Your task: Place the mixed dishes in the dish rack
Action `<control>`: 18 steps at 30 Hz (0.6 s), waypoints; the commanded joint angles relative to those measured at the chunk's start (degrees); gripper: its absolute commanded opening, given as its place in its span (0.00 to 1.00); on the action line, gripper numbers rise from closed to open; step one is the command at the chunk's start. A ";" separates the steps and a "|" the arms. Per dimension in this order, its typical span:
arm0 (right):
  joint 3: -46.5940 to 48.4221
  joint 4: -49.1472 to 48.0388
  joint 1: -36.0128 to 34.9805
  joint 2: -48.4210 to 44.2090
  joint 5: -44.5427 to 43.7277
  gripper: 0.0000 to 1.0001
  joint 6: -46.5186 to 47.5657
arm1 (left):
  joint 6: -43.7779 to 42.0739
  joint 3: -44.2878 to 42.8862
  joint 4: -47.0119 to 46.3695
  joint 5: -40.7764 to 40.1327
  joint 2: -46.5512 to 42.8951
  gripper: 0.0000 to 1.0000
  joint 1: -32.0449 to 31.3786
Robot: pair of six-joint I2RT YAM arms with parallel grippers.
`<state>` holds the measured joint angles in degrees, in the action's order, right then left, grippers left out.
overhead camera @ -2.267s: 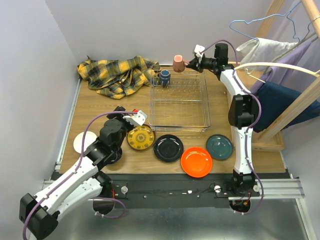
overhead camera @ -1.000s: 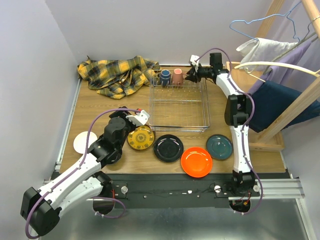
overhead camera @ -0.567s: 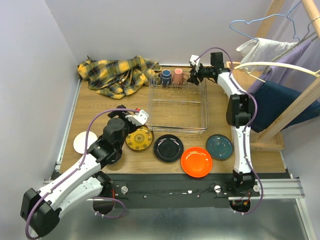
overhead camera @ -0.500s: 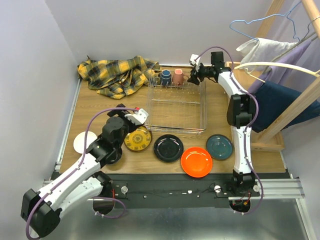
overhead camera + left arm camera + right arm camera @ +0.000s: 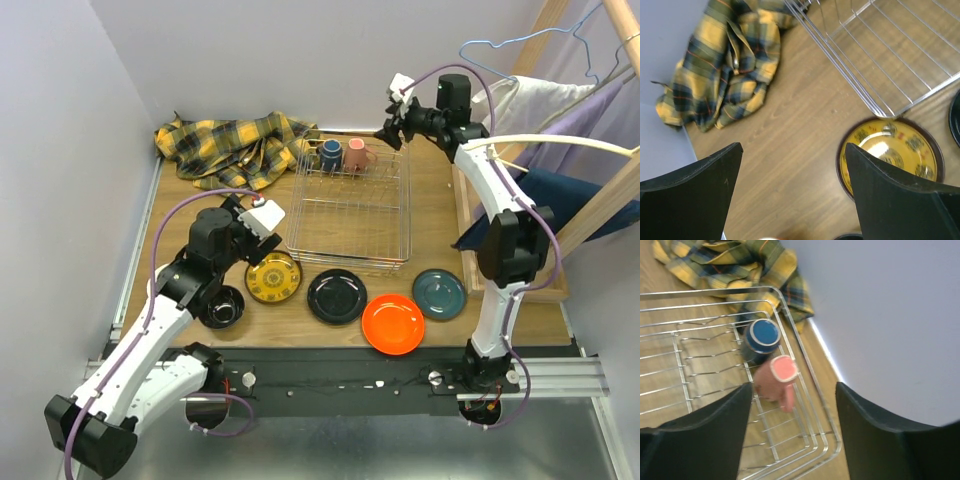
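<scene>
The dish rack [image 5: 350,225] sits mid-table with a blue cup [image 5: 329,154] and a pink cup [image 5: 355,154] upside down at its far edge. In the right wrist view the pink cup [image 5: 776,381] stands next to the blue cup [image 5: 762,339] in the rack [image 5: 805,390]. My right gripper [image 5: 393,120] is open and empty above the rack's far right corner. My left gripper [image 5: 258,228] is open and empty above the table, beside the yellow patterned plate [image 5: 274,277], which also shows in the left wrist view [image 5: 890,160]. A black plate [image 5: 336,296], orange plate [image 5: 393,323], teal plate [image 5: 438,293] and black bowl [image 5: 220,306] lie along the front.
A yellow plaid cloth [image 5: 235,148] lies at the back left, also in the left wrist view [image 5: 720,65]. A wooden frame with hangers and hanging clothes [image 5: 560,150] stands at the right. The rack's near left corner [image 5: 885,107] is close to the yellow plate.
My right gripper set the pink cup into the rack beside the blue cup, let go and rose away. My left gripper lifted off the yellow plate, which shifted slightly left.
</scene>
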<state>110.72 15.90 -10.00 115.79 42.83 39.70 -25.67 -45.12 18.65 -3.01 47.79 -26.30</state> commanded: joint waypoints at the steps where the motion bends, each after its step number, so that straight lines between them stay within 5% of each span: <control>1: -6.11 2.90 -1.25 -4.42 -1.26 0.77 -6.91 | -1.57 -4.52 13.31 3.44 -1.12 0.89 1.87; 5: -17.79 1.24 -4.41 -13.20 -1.34 0.77 -7.45 | -5.00 -9.62 31.91 9.12 1.42 0.67 4.94; 8: -25.62 0.71 -7.75 -18.22 -3.18 0.77 -6.92 | -9.74 -9.29 42.56 17.74 2.13 0.64 5.56; 18: -30.65 2.02 -12.59 -22.10 -7.67 0.77 -9.82 | -12.47 3.99 40.67 8.98 1.96 0.56 0.82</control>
<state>81.06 16.64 -22.52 94.45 38.96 31.05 -35.94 -44.16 56.42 8.40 50.09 -23.46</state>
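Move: The black bowl lies about 13 cm back from the left hand, 9 cm to its left and some 20 cm below. The yellow plate is about 5 cm back and 4 cm right of that hand, and the white plate stands some 17 cm left of the bowl and 7 cm farther out. From the right hand the bowl is roughly 40 cm back, 42 cm left and 24 cm below. The pink mug is 8 cm ahead of the right hand, 6 cm left and 19 cm below, with the blue mug 9 cm farther left; the rack's middle is 9 cm back, 8 cm left. The empty left hand swings back and down, about 12 cm each way and a little left, towards the black bowl, slowly at first and then fast, tipping its fingers some 35 degrees more downward and narrowing them to a bit over half open, still clear of the bowl. Meanwhile the empty, open right hand draws back some 15 cm from the mugs over the rack, also going about 7 cm left and a little down, its fingertips tipping 15 degrees lower. ##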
